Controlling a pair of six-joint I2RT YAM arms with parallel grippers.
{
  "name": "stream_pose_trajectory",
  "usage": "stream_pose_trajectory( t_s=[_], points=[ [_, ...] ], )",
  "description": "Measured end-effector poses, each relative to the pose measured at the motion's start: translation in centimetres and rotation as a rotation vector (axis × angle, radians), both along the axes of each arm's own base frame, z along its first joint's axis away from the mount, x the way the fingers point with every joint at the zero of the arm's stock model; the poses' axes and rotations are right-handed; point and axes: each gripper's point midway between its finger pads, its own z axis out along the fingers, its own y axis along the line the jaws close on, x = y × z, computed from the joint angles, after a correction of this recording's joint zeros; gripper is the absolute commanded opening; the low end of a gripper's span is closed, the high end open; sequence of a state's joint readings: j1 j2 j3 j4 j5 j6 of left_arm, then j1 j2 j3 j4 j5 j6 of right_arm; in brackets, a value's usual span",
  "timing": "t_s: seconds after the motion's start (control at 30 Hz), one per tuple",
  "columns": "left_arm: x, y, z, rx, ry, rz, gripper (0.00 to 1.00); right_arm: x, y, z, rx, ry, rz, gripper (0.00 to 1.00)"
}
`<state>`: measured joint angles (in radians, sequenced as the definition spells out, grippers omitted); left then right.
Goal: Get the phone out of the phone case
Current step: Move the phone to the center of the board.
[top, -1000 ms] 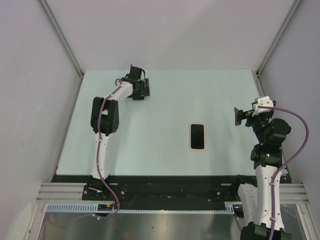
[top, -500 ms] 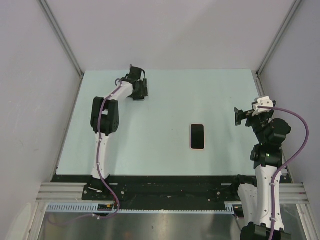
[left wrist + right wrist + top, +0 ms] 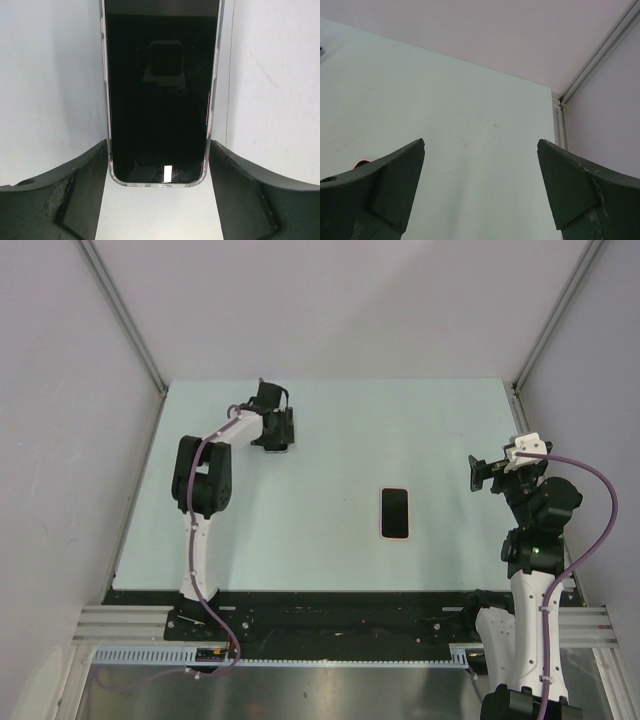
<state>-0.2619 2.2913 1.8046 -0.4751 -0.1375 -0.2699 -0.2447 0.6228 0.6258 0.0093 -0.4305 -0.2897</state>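
Note:
In the left wrist view a black-screened phone (image 3: 157,90) lies flat on the table in a clear phone case (image 3: 157,184). My left gripper (image 3: 158,145) is shut on it, one finger pressed against each long side of the case near its lower end. Seen from above, the left gripper (image 3: 272,435) sits at the far left-centre of the table and hides most of that phone. My right gripper (image 3: 478,472) hangs open at the right edge, and its wrist view shows only bare table between its fingertips (image 3: 481,145).
A second dark-screened phone with a pink rim (image 3: 396,512) lies flat mid-table, apart from both grippers; a sliver of pink (image 3: 362,162) shows by the right gripper's left finger. The pale green table (image 3: 330,440) is bounded by grey walls and metal frame posts (image 3: 125,320).
The left gripper's jaws have closed in onto the sides of the clear-cased phone, and the left arm's elbow has swung slightly left. The right arm has not moved.

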Motion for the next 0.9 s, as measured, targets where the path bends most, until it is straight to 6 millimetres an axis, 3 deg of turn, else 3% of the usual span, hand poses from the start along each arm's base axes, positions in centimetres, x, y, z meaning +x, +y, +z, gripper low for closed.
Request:
stream_pose_trajectory(
  t_s=[0.57, 0.67, 0.8, 0.9],
  points=[
    [-10.1, -3.5, -0.2, -0.020, 0.147, -0.139, 0.69, 0.0, 0.0, 0.0, 0.000, 0.000, 0.000, 1.00],
    [-11.8, -3.9, -0.3, -0.019, 0.170, -0.162, 0.74, 0.0, 0.0, 0.0, 0.000, -0.002, 0.000, 1.00],
    [-12.7, -4.1, -0.4, -0.012, 0.181, -0.183, 1.00, -0.1, 0.0, 0.2, -0.002, -0.007, -0.001, 1.00],
    [-13.0, -4.5, -0.4, -0.012, 0.186, -0.202, 1.00, -0.2, -0.1, 0.2, -0.002, -0.008, -0.005, 1.00]
  ],
)
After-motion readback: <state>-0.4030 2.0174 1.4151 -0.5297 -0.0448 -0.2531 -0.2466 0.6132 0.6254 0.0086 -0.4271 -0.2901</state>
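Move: The left hand already grips the phone in its clear case by its long sides, near the near end; the phone's middle is about 4 cm ahead of the hand, a centimetre lower. The middle of the board lies roughly 10 cm back and 20 cm to this hand's right, the second phone about 24 cm back and 35 cm right. From the idle right hand the board's middle is some 14 cm ahead, 34 cm left and 28 cm below. The left hand keeps its hold on the sides of the phone's case and draws it back towards the robot by about 13 cm, veering some 4 cm to the right on the way, at almost constant height just over the board, so that the phone slides along flat towards the board's middle. Meanwhile the wrist tips steeper down and turns clockwise, each by some 10 degrees, and as the hand slows to its stop the fingers open wide, the right one coming clear of the case edge while the left one stays close beside it. ##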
